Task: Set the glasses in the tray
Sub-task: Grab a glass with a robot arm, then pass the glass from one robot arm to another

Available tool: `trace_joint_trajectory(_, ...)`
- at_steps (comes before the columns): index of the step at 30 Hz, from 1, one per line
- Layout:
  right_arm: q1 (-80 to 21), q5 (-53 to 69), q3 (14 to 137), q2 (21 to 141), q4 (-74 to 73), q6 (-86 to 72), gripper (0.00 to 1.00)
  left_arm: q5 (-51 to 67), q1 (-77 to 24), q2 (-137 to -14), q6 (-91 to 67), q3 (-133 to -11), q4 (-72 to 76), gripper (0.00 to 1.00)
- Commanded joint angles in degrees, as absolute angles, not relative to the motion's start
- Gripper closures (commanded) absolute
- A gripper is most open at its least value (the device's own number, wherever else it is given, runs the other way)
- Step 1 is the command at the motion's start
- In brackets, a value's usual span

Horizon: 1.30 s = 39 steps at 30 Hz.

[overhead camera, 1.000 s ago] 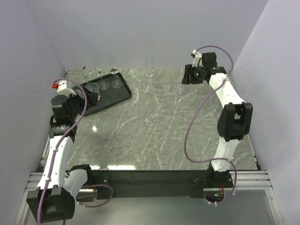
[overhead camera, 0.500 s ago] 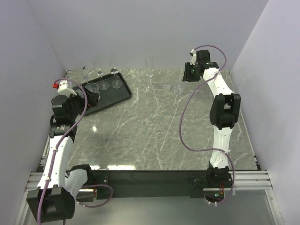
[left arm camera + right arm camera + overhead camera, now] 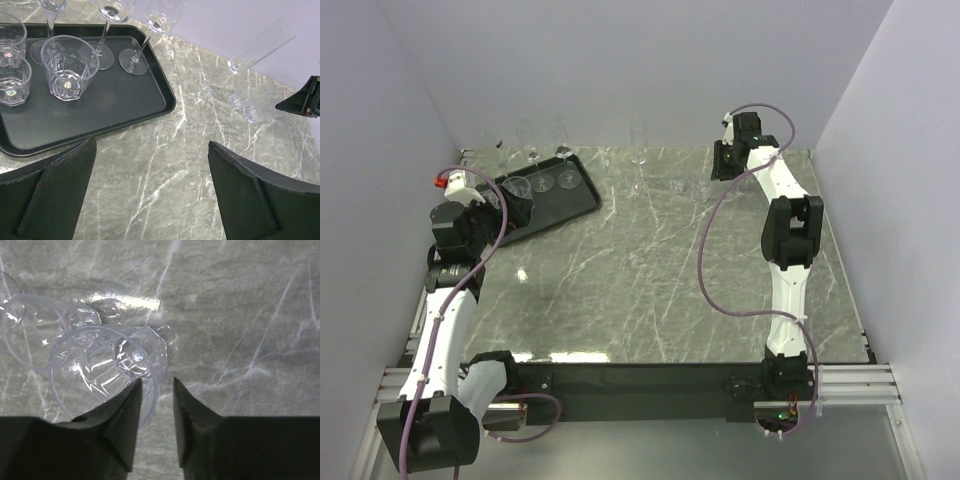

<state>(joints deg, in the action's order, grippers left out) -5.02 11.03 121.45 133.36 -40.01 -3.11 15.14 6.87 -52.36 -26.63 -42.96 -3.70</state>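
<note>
The black tray [image 3: 575,205] lies at the far left and holds three tumblers [image 3: 67,75] and three stemmed glasses [image 3: 102,50]. My left gripper [image 3: 151,145] is open and empty, hovering high up by the tray's near left end. A tall flute [image 3: 640,150] stands at the back. Small glasses [image 3: 700,188] stand on the table at the back right. My right gripper [image 3: 715,172] is over them. In the right wrist view its jaws [image 3: 157,382] stand narrowly apart astride the rim of a faceted tumbler [image 3: 95,365], the left finger inside it.
Another clear glass [image 3: 30,330] touches the tumbler on its left. More small glasses [image 3: 204,89] stand between the flute and the right gripper. The back wall is close behind the flute and the tray. The table [image 3: 650,280] is grey marble.
The right arm has stretched further toward the back and its gripper has come down over the small glasses. The left arm has not moved.
</note>
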Motion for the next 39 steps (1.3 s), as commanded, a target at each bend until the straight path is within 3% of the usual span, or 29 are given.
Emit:
trace_joint_trajectory(1, -5.5, 9.5, 124.5, 133.9, -39.7, -2.9, 0.65, 16.5, 6.7, -52.6, -26.4, -42.8, -1.1, 0.01)
trace_joint_trajectory(9, -5.5, 8.3, 122.6, 133.1, -38.7, -2.2, 0.84, 16.9, 6.7, -52.6, -26.4, -42.7, -1.0, 0.01)
trace_joint_trajectory(13, -5.5, 7.5, 118.0, 130.3, -36.2, -1.8, 0.89, 17.3, 6.8, -52.6, -26.5, -42.5, -0.8, 0.01)
trace_joint_trajectory(24, -5.5, 10.5, 103.1, 117.3, -30.3, 1.9, 0.94, 21.2, 6.7, -52.7, -27.2, -42.1, 1.4, 0.01)
trace_joint_trajectory(32, -5.4, 14.9, 90.7, 105.5, -26.5, 5.2, 0.97, 33.5, 6.5, -54.5, -30.1, -40.4, 7.5, 0.01)
trace_joint_trajectory(39, -6.6, 18.7, 78.2, 94.2, -26.7, 8.9, 0.97, 36.0, -2.1, -57.1, -30.9, -40.6, 8.9, 0.01)
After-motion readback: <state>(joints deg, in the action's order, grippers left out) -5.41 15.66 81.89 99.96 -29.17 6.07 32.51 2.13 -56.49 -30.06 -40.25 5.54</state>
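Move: The glass to grab stands at the right hand, its middle about 4 cm left, 1 cm back and 3 cm lower, its right-hand wall by the open fingers. A second glass is roughly 10 cm left, level ahead; the tall glass is some 21 cm left and 7 cm farther out, its middle about 3 cm higher. From the left hand, the glass to grab lies some 22 cm ahead, 49 cm right and 19 cm below. Right fingers pinch the glass's wall, then draw back about 12 cm, rising late; left hand swings right. ##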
